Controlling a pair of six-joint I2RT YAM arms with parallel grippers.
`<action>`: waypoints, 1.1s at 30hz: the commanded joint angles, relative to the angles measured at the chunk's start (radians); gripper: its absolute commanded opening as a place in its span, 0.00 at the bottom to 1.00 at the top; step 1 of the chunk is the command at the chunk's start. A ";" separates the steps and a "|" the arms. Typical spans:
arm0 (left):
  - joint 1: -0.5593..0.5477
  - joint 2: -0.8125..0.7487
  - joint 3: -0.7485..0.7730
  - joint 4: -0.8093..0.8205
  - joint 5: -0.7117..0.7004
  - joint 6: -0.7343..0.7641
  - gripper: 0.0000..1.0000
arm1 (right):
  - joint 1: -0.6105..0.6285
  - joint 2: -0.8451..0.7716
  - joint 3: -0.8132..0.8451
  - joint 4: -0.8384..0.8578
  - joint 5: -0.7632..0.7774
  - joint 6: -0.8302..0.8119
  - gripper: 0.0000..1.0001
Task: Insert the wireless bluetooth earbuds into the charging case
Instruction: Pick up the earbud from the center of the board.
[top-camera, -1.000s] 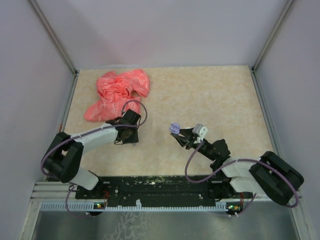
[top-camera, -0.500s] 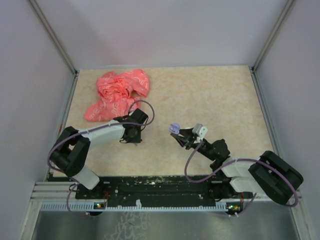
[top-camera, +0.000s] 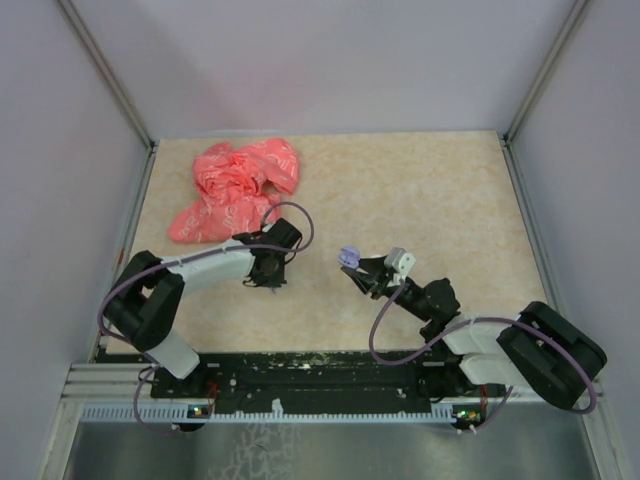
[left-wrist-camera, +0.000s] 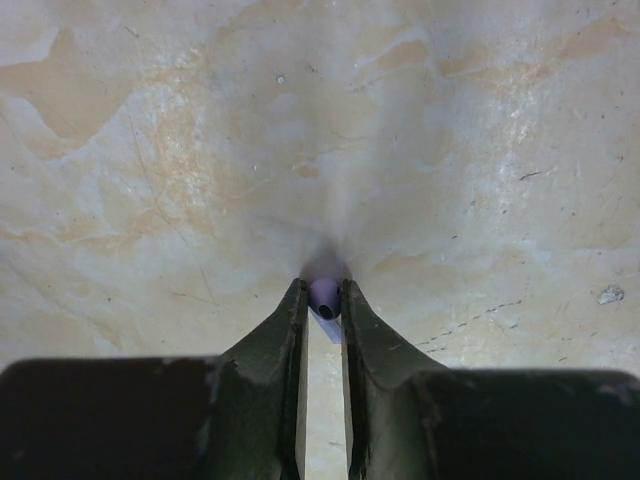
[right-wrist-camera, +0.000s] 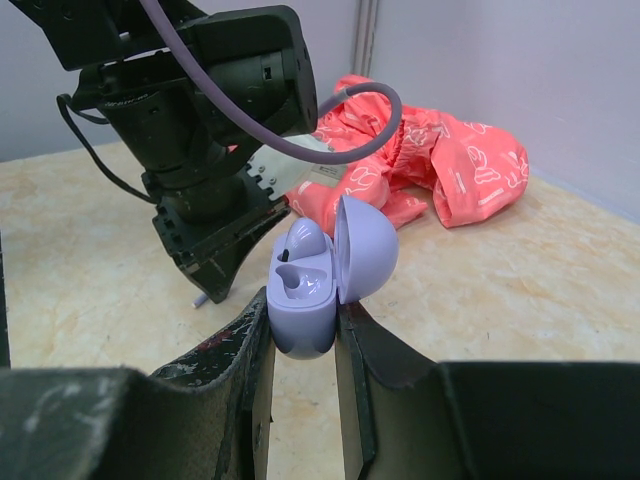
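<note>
A pale purple earbud (left-wrist-camera: 323, 297) lies on the marbled table, and my left gripper (left-wrist-camera: 322, 300) is shut on it, both fingertips pressing its sides. In the top view that left gripper (top-camera: 270, 283) points down at the table left of centre. My right gripper (right-wrist-camera: 303, 312) is shut on the pale purple charging case (right-wrist-camera: 302, 300), held upright with its lid (right-wrist-camera: 365, 248) open. One earbud (right-wrist-camera: 304, 240) sits in the case's far slot; the near slot is empty. In the top view the case (top-camera: 349, 257) hangs a short way right of the left gripper. The right wrist view shows the left gripper (right-wrist-camera: 215, 275) just behind the case.
A crumpled pink plastic bag (top-camera: 235, 190) lies at the back left of the table, behind the left arm, and shows behind the case in the right wrist view (right-wrist-camera: 440, 165). Grey walls with metal posts (top-camera: 105, 75) enclose the table on three sides.
The left gripper has shifted a little to the right, and its jaws have closed onto the purple earbud. The right arm and the case have not moved.
</note>
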 joint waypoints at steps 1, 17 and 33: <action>-0.012 -0.033 0.000 -0.037 -0.002 0.004 0.11 | 0.009 -0.011 0.022 0.047 0.000 0.000 0.00; -0.201 -0.386 -0.007 0.187 -0.203 0.098 0.00 | 0.008 -0.019 0.019 0.053 0.003 0.003 0.00; -0.464 -0.475 -0.122 0.881 -0.190 0.589 0.00 | 0.013 -0.031 0.030 0.016 0.023 0.007 0.00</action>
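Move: The earbud is already between the left fingertips, down on the board. The open lilac charging case it is being taken to stands some 16 cm to the left hand's right, about 2 cm back and roughly 17 cm higher. The pink cloth's middle lies about 20 cm ahead and 9 cm left of that hand, about level with it. The right hand has the case between its fingertips; from there the earbud lies about 16 cm left, 2 cm ahead and 17 cm down. The earbud, still pinched in the left fingers, is lifted off the board: nearly straight up at first, then up and increasingly to the right towards the case, about 22 cm up and 13 cm right in all. On the way the left wrist swings the fingers from pointing down to roughly forward, tipping them up some 50 degrees and turning them clockwise. The right hand keeps the case still. ##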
